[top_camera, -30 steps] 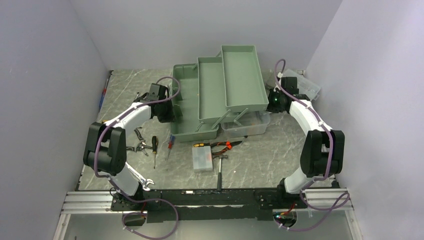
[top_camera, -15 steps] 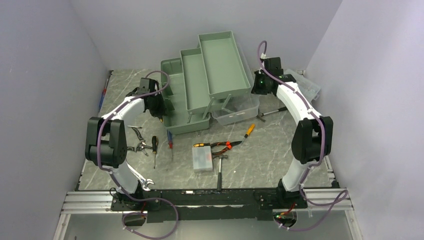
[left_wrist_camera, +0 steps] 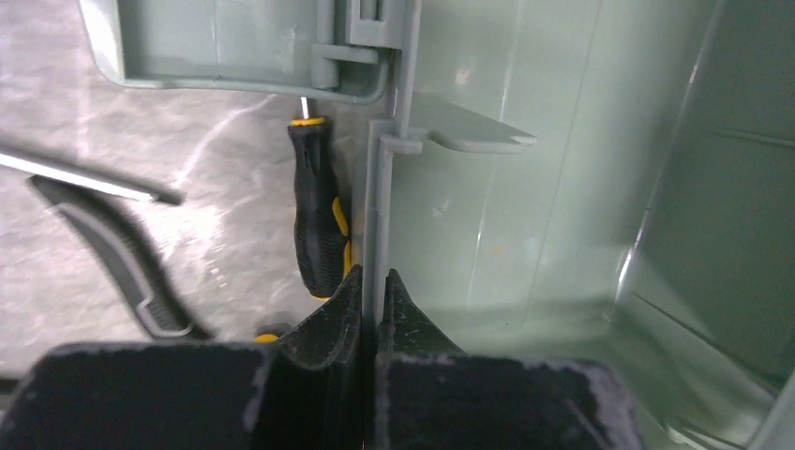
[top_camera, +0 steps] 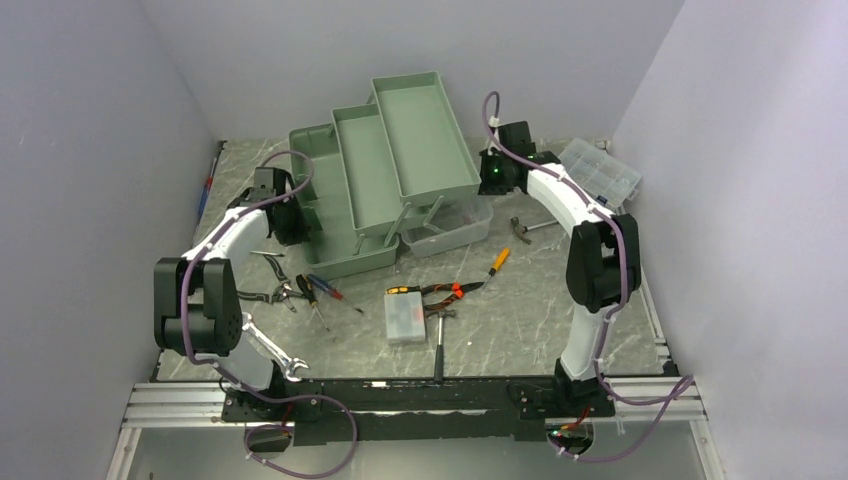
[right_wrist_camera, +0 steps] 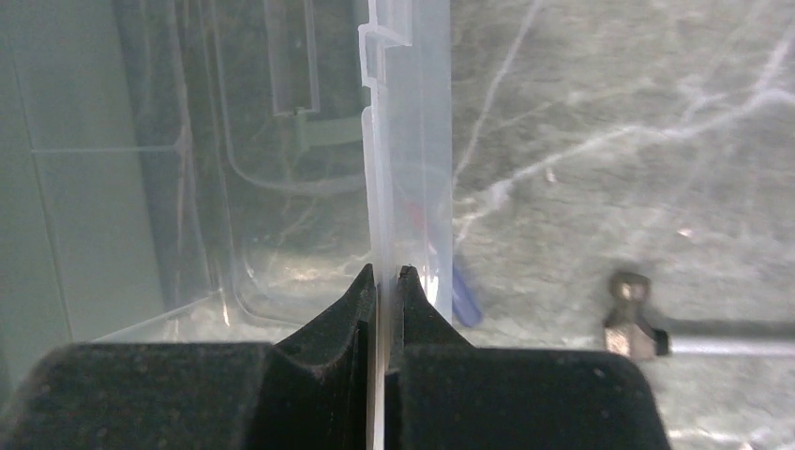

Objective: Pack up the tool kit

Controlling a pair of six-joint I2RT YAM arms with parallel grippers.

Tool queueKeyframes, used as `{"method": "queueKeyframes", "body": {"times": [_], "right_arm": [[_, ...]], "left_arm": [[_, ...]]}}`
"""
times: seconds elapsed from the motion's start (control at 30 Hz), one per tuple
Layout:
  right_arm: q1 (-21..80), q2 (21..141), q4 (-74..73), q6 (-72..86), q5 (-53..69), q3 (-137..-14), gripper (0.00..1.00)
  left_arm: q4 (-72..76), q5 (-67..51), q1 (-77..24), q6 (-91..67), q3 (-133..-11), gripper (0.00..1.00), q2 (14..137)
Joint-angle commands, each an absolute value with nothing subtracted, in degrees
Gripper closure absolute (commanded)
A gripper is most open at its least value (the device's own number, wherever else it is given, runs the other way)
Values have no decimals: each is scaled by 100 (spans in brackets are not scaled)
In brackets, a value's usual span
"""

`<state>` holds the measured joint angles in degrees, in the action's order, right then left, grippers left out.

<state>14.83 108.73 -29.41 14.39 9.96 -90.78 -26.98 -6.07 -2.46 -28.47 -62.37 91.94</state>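
Observation:
The tool kit is a sage-green box with its fold-out trays raised and its clear lid lying open at the front right. My left gripper is at the box's left end. In the left wrist view it is shut on the thin green side wall. My right gripper is at the kit's right side. The right wrist view shows it shut on the clear lid's upright wall.
A black-and-yellow screwdriver lies against the box's outer left wall, beside pliers. On the table in front are more screwdrivers, a small translucent case, a hammer, an orange-handled screwdriver and a wrench. A clear organizer sits back right, a metal tool near it.
Both arms have carried the tool kit leftward and toward the back while turning it. The orange screwdriver and metal tool became uncovered, and the screwdrivers at the front left shifted.

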Motion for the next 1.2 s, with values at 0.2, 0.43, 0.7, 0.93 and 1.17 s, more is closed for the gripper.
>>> {"method": "queueKeyframes", "body": {"times": [0.2,0.43,0.7,0.93,1.17], "right_arm": [[2419,11188,-1414,2160,2997,-9629,100],[2709,11554,-1571,2053,3143,-10172,100],[2751,11564,-1053,2509,2966,-9437,100],[2610,11072,-870,2462,2504,-8357,100],[2128,10352,-843,2355,2454,-7433,100]], "left_arm": [[-2121,-669,-208,-3456,-6134,100,8148],[-2348,-591,-211,-3352,-6419,100,7910],[-2661,-451,-210,-3207,-6784,100,7910],[-2313,-972,-261,-3229,-6590,100,8522],[-2309,-1105,-547,-3082,-6999,100,9101]]}}
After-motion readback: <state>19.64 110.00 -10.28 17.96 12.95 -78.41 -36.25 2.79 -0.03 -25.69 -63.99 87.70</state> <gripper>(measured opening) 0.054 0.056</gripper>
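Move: The left hand already pinches the toolbox's left wall, the box middle about 9 cm ahead and 10 cm to its right; a black screwdriver lies some 10 cm back and 1 cm right, the pliers 9 cm back and 5 cm left, and a blue screwdriver 12 cm back and 8 cm right, all roughly 10 cm lower. The right hand grips the open clear lid's outer rim, with the box middle 32 cm left and 3 cm back, and a hammer head 7 cm back and 6 cm right, well below. Both closed grippers keep their pinch on the toolbox, left on the wall, right on the lid rim, and haul it left. The left hand goes about 5 cm left and 4 cm back, lifting over 3 cm with a slight roll, then eases down and forward; the right goes some 7 cm left while sinking 4 cm, then gives back about 2 cm to the right. ##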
